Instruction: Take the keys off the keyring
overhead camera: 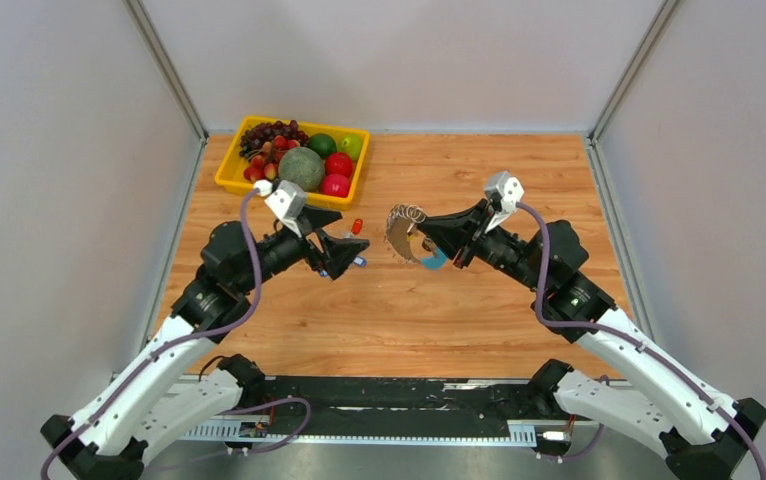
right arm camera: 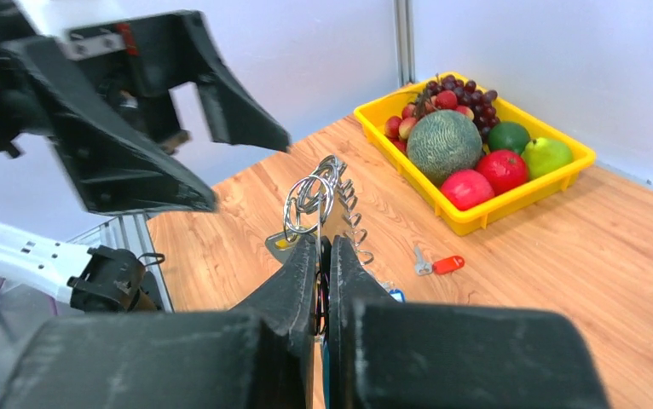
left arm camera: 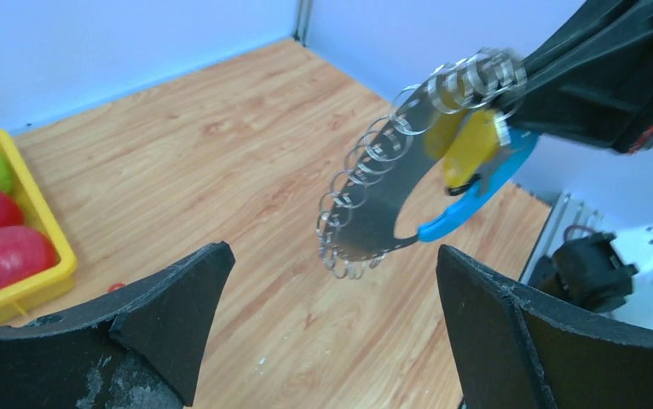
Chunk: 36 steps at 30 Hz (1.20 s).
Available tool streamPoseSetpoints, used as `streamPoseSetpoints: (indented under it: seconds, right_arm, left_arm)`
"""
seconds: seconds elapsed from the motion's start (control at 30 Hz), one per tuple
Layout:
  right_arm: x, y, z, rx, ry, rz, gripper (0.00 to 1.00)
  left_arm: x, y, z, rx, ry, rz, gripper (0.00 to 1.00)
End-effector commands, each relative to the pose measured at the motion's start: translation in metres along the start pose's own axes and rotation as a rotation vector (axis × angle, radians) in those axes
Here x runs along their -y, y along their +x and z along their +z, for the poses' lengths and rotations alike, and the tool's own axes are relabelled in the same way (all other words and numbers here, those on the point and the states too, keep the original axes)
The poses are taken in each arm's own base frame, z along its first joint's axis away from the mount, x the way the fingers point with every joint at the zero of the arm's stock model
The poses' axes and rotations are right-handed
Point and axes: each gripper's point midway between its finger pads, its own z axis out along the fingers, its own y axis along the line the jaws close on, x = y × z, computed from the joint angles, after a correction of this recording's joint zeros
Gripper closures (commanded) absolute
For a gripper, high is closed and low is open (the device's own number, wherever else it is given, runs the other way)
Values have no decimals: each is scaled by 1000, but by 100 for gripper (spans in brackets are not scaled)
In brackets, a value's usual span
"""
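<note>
The keyring point(left arm camera: 383, 196) is a grey metal crescent edged with small wire rings, closed by a bright blue strap point(left arm camera: 476, 200). It hangs in the air over the table's middle point(overhead camera: 406, 235). My right gripper point(right arm camera: 323, 244) is shut on it, the rings point(right arm camera: 310, 200) sticking up past the fingertips. One of the keys, with a yellow tag point(left arm camera: 470, 145), dangles from the loop next to the blue strap. My left gripper point(left arm camera: 332, 251) stands wide open just short of the keyring, holding nothing. In the top view it point(overhead camera: 347, 243) sits to the left of the ring.
A yellow tray point(overhead camera: 231, 176) of fruit stands at the back left. A loose key with a red tag point(right arm camera: 436, 263) and one with a blue tag point(overhead camera: 360, 262) lie on the wood beneath the left gripper. Grey walls enclose the table.
</note>
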Motion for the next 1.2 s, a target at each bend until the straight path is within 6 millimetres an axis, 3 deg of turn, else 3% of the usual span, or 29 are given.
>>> streamPoseSetpoints:
  seconds: [0.0, 0.07, 0.1, 0.13, 0.27, 0.43, 0.7, 0.97, 1.17]
  right_arm:
    - [3, -22, 11, 82, 49, 52, 100]
    - [3, -22, 14, 85, 67, 67, 100]
    - [2, -22, 16, 88, 70, 72, 100]
    - [1, -22, 18, 90, 72, 74, 100]
    - [-6, -20, 26, 89, 95, 75, 100]
    - [-12, -16, 37, 81, 134, 56, 100]
    - [-21, -8, 49, 72, 155, 9, 100]
    - [-29, -4, 55, 71, 132, -5, 100]
    - [-33, -5, 56, 76, 111, -7, 100]
  left_arm:
    - [3, -13, -23, 25, -72, -133, 0]
    - [17, -17, -26, 62, 1, -146, 0]
    - [23, -10, -27, 63, 45, -155, 0]
    - [28, -22, -26, 128, 74, -165, 0]
    - [28, -19, -14, 138, 107, -151, 1]
    - [31, -12, 5, 65, 160, -89, 10]
    - [40, -15, 1, 172, 197, 95, 48]
    - [39, -6, 3, 171, 195, 163, 58]
    - [34, -1, 7, 142, 172, 169, 59]
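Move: The yellow key on the keyring, held up by the right hand, is some 10 cm to the left hand's right, 2 cm back and 3 cm above; the keyring's grey plate is 9 cm right, straight ahead as 0, and 1 cm higher. The red-tag key lies on the table, about 14 cm ahead, 0 to the side and 25 cm below. From the right hand, the yellow key is 2 cm left, 1 cm back and 2 cm below. The right fingers keep their grip on the keyring and carry it about 6 cm left and 3 cm down to the left hand. The left hand backs off up and left, dips down, right and forward, then eases back and up a little, ending some 3 cm back and right, turned 10 degrees clockwise; its wide-open fingers close to under half around the yellow key, no firm pinch visible. ##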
